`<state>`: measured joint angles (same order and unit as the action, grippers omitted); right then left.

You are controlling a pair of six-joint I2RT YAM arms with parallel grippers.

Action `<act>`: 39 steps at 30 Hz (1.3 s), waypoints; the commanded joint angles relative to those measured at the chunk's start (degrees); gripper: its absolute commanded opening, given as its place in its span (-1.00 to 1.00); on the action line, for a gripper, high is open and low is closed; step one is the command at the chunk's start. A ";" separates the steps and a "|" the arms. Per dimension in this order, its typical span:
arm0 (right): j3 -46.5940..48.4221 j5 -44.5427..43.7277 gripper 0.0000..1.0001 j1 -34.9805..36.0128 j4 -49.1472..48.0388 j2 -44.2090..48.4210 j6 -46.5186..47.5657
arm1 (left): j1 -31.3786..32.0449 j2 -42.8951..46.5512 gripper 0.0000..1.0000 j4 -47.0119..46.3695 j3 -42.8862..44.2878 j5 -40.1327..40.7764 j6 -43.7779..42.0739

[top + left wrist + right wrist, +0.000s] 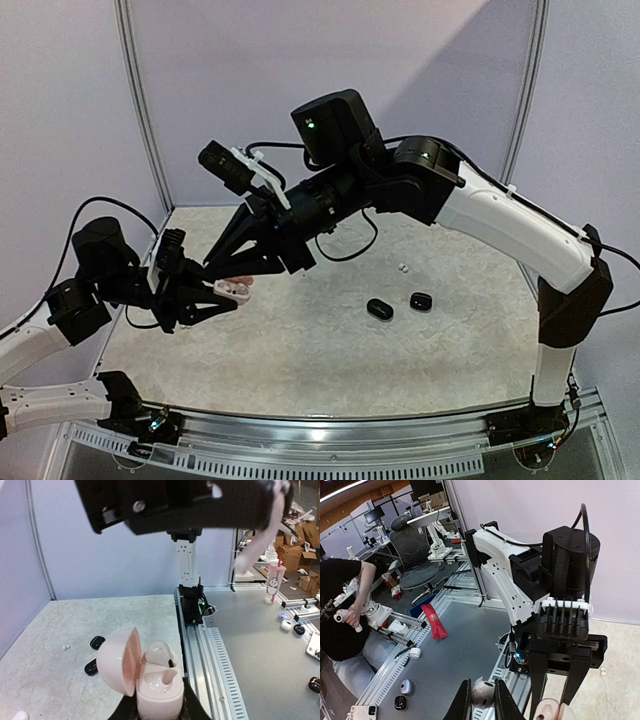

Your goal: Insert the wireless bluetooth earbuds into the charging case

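My left gripper is shut on the base of a pale pink charging case, which it holds above the table. The lid is swung open to the left. One pale earbud sits in the far slot, and the near slot looks hollow. My right gripper is shut on a second pale pink earbud. In the top view this gripper hangs just above the open case. The right wrist view shows the case's edge at the bottom, right of the held earbud.
Two glossy black rounded pieces lie on the table at centre right, with a tiny white bit behind them. The metal rail runs along the near table edge. Both arms crowd the left half.
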<state>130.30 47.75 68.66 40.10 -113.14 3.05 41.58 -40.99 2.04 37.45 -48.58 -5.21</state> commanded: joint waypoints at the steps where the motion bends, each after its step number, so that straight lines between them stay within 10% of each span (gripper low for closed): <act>1: -9.25 5.01 -0.87 -3.10 -9.55 6.32 -9.65 | 0.87 1.59 -1.00 -1.07 -2.60 5.73 4.50; 8: -41.51 -2.32 -0.91 -13.02 -36.02 20.84 -36.39 | -0.10 5.22 -1.00 -2.48 -5.73 11.86 9.86; 16: -60.51 -19.11 -1.00 -18.49 -18.07 23.85 -49.64 | -1.94 10.69 -1.00 -3.77 -10.52 15.35 14.57; 25: -63.33 -41.78 -1.00 -18.63 1.08 17.77 -55.76 | -2.82 15.09 -1.00 -3.17 -13.49 18.99 17.07; 39: -61.54 -43.54 -1.00 -18.28 1.72 2.10 -58.08 | -4.76 19.80 -1.00 -5.73 -18.04 20.72 17.62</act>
<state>67.99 7.77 50.43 37.85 -108.01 -54.17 37.43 -22.87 -2.33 20.71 -28.99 12.21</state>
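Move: Some 15 cm ahead, 22 to the right and 41 below the right hand, which holds a loose earbud, lies the bare table spot it heads for. From that hand the long black case is about 26 cm ahead, 23 right and 40 below; the second black case is 28 ahead, 33 right. The open pink case in the left fingers is roughly 3 ahead, 5 right and 9 below. From the left hand the spot is about 12 ahead, 17 right, 32 below. Swinging away from the open pink case, the right hand takes the pinched earbud outward and right, then plunges about 40 cm down to just above the table short of the long black case, its fingers turning from pointing left to straight down. The left hand keeps the pink case, easing some 5 cm left, with similar shifts down and forward, and turning roughly 25 degrees counter-clockwise. ##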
